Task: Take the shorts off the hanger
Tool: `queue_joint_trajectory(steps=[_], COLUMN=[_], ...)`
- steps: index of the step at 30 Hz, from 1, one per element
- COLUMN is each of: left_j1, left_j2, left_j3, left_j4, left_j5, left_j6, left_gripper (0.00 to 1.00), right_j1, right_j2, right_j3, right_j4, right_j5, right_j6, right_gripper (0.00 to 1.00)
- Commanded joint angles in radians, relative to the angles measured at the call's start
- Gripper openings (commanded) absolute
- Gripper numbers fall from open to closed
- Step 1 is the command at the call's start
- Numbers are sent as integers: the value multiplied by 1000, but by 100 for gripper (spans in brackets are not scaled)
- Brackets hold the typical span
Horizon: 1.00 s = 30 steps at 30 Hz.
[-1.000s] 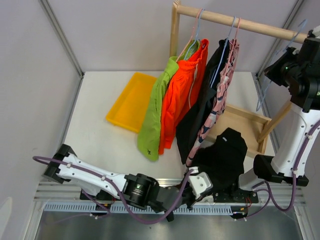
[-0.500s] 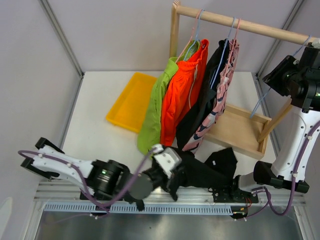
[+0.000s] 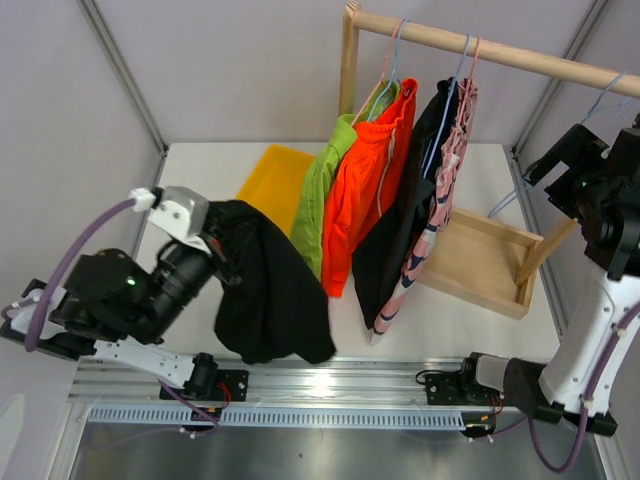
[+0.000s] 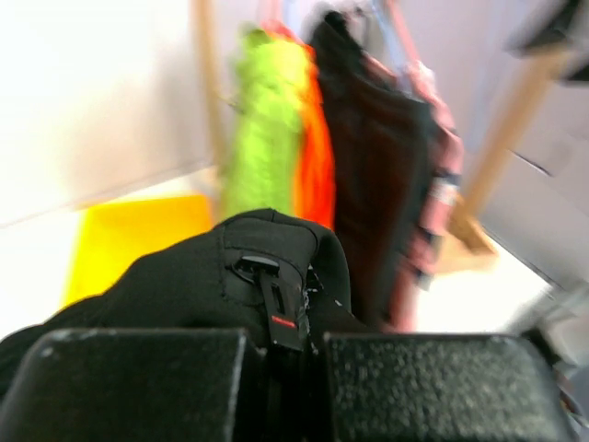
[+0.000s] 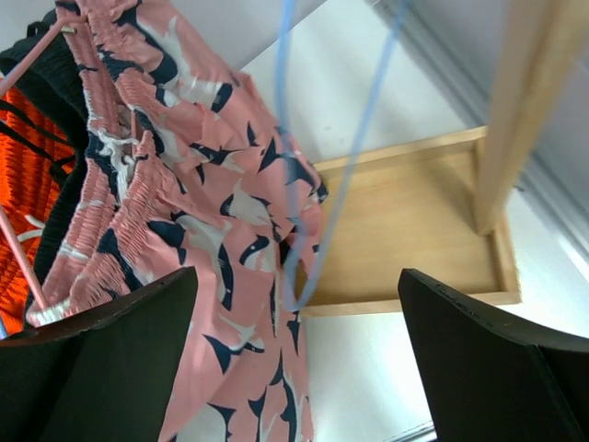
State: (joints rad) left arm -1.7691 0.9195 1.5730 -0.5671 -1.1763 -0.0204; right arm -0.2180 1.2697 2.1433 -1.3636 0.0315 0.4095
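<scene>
My left gripper is shut on a pair of black shorts, which hangs free of any hanger over the table's left front. The left wrist view shows the black shorts bunched between its fingers. Lime green shorts, orange shorts, another black pair and pink patterned shorts hang on hangers from the wooden rod. My right gripper is open at the rod's right end. A bare blue hanger dangles between its fingers, ungripped, beside the pink shorts.
A yellow tray lies at the back left of the table, partly behind the held shorts. A wooden tray sits at the right under the rail. The rail's wooden posts stand at the back and at the right.
My left arm swung from the front middle to the left and lifted the black shorts higher. My right gripper opened and let go of the blue hanger.
</scene>
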Motion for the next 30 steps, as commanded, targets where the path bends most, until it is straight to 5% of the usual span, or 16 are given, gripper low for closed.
queue_joint_trajectory(steps=[1, 4, 15, 18, 21, 25, 26, 30], left_j1=[37, 36, 106, 285, 498, 871, 990, 1172], left_j2=[-95, -143, 37, 129, 200, 287, 317, 527], left_j3=[26, 2, 54, 114, 156, 340, 373, 696], left_j4=[214, 648, 1020, 487, 289, 58, 33, -71], left_j5=[-100, -125, -92, -4, 94, 488, 538, 702], left_j6=[337, 661, 1185, 925, 711, 356, 329, 260], left_gripper=[0, 0, 0, 0, 0, 0, 0, 0], right_j1=[19, 28, 28, 58, 88, 144, 150, 169], right_j2=[-90, -161, -302, -316, -323, -325, -326, -345], right_j3=[-20, -57, -181, -188, -178, -187, -192, -227], right_j4=[-8, -9, 101, 152, 158, 150, 150, 156], right_j5=[129, 185, -17, -128, -124, -85, -85, -82], right_j6=[-14, -12, -27, -61, -75, -84, -83, -83], right_gripper=[99, 99, 99, 99, 100, 99, 99, 99])
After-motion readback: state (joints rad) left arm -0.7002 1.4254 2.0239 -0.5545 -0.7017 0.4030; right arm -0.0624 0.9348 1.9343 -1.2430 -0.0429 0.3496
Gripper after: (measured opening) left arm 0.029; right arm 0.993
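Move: The left hand already holds the black shorts, high over the near edge of the table; the yellow tray lies about 36 cm ahead, 4 cm left and some 48 cm below it. The hanging lime-green shorts are roughly 20 cm ahead, 13 cm right and 21 cm lower, with the orange shorts about 8 cm to the right of the green. From the open, empty right hand the tray is about 24 cm ahead, 52 cm left and 43 cm below. Keeping the black shorts pinched, the left hand first swings up about 11 cm and left about 15 cm, then sweeps forward towards the yellow tray, about 22 cm farther out overall, coming back right and sinking on the way, while it turns some 35 degrees counter-clockwise and in the end rolls its left side up. The right hand, fingers still wide open, draws back about 8 cm from the emptied blue hanger, then shifts left and tilts its fingers up a little. ##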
